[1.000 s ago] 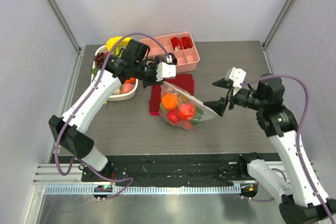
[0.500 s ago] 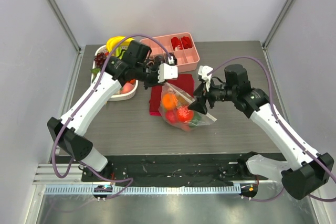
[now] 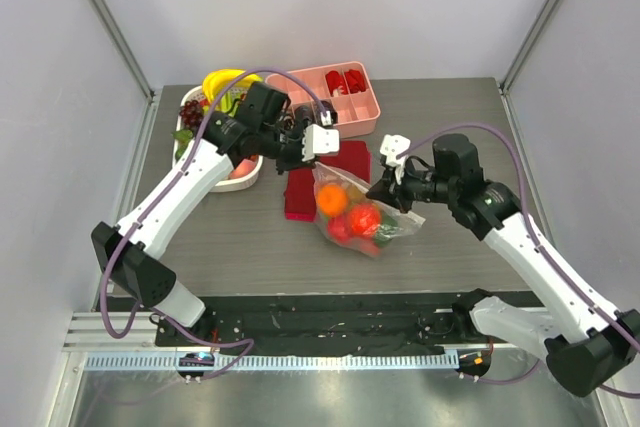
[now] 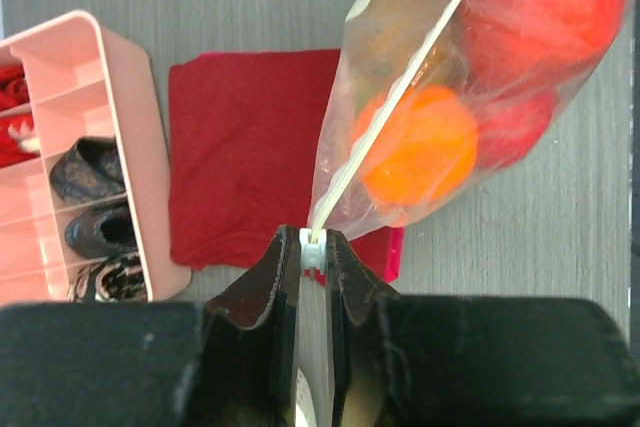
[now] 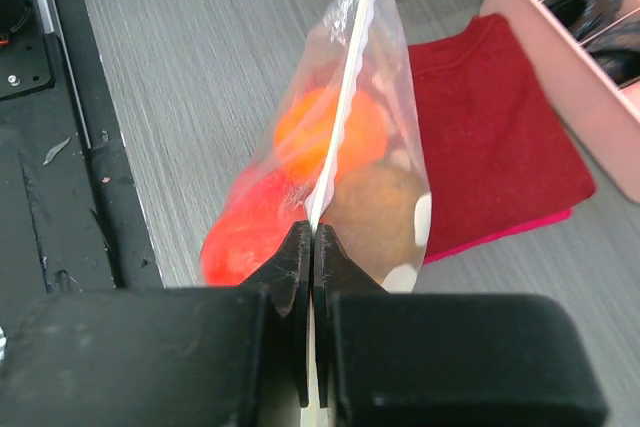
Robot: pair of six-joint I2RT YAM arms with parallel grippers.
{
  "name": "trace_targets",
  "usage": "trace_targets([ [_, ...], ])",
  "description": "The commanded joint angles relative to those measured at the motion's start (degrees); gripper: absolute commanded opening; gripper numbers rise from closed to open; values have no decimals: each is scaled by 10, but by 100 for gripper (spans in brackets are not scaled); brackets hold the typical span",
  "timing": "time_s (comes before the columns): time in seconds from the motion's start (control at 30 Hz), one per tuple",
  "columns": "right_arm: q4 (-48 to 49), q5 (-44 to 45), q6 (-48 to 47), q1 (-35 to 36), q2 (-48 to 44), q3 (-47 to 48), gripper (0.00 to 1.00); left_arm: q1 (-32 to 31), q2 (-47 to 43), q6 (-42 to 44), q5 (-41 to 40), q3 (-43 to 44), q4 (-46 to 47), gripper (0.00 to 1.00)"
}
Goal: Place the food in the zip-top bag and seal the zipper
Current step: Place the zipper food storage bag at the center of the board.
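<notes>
The zip-top bag (image 3: 368,215) hangs stretched between both grippers well above the table, its mouth edge taut. Inside lie the food pieces: an orange fruit (image 3: 332,199), a red one (image 3: 365,217) and a green one (image 3: 388,233). My left gripper (image 3: 318,154) is shut on the white end piece of the zipper (image 4: 400,97) at the bag's far corner. My right gripper (image 3: 386,190) is shut on the same zipper strip (image 5: 345,97) partway along, with the orange fruit (image 5: 330,127), a brownish one (image 5: 375,212) and a red one (image 5: 250,237) just beyond its tips.
A dark red cloth (image 3: 300,192) lies under and behind the bag. The pink divided tray (image 3: 362,119) stands at the back. A white basket (image 3: 250,177) with more fruit, a yellow banana (image 3: 222,80) and dark grapes (image 3: 190,109) sits at the back left.
My right arm swung left from open air to the bag and closed on its zipper edge. The bag shifted slightly right and now hangs taut. The left gripper kept its hold.
</notes>
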Motion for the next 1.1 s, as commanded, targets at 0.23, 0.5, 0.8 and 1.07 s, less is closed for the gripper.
trace_targets([
  [0.23,-39,84,1,-9,-71,31,1,20,-47,-115,-2,6,78,82],
  [0.5,-59,25,-33,-223,-34,76,1,33,-79,-229,-2,-24,141,100],
  [0.8,-82,-80,-179,-444,139,237,1,49,-84,-246,9,-57,154,100],
  [1.07,-112,-59,-327,-438,246,268,1,66,-91,-244,3,-91,160,100],
])
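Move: Out over the bare board near its far right side lies the place the bag goes to, from the right hand about 17 cm ahead, 26 cm right and 20 cm below; the bag's food hangs 5 cm left of that hand, level with it and 13 cm lower. The red cloth is 12 cm ahead and 11 cm left of it. From the left hand, the bag's food lies 8 cm back and 10 cm right, the red cloth 5 cm ahead and 3 cm right, the fruit basket 15 cm ahead and 25 cm left. Opening wide, the left fingers let go of their end of the zipper; that hand rises some 6 cm, sinks back more than half of it and turns counter-clockwise. The right hand, still pinching the zipper shut between its fingers, dips back slightly, then sweeps the bag about 26 cm right and 17 cm forward, turning roughly 30 degrees clockwise, away from the red cloth. ##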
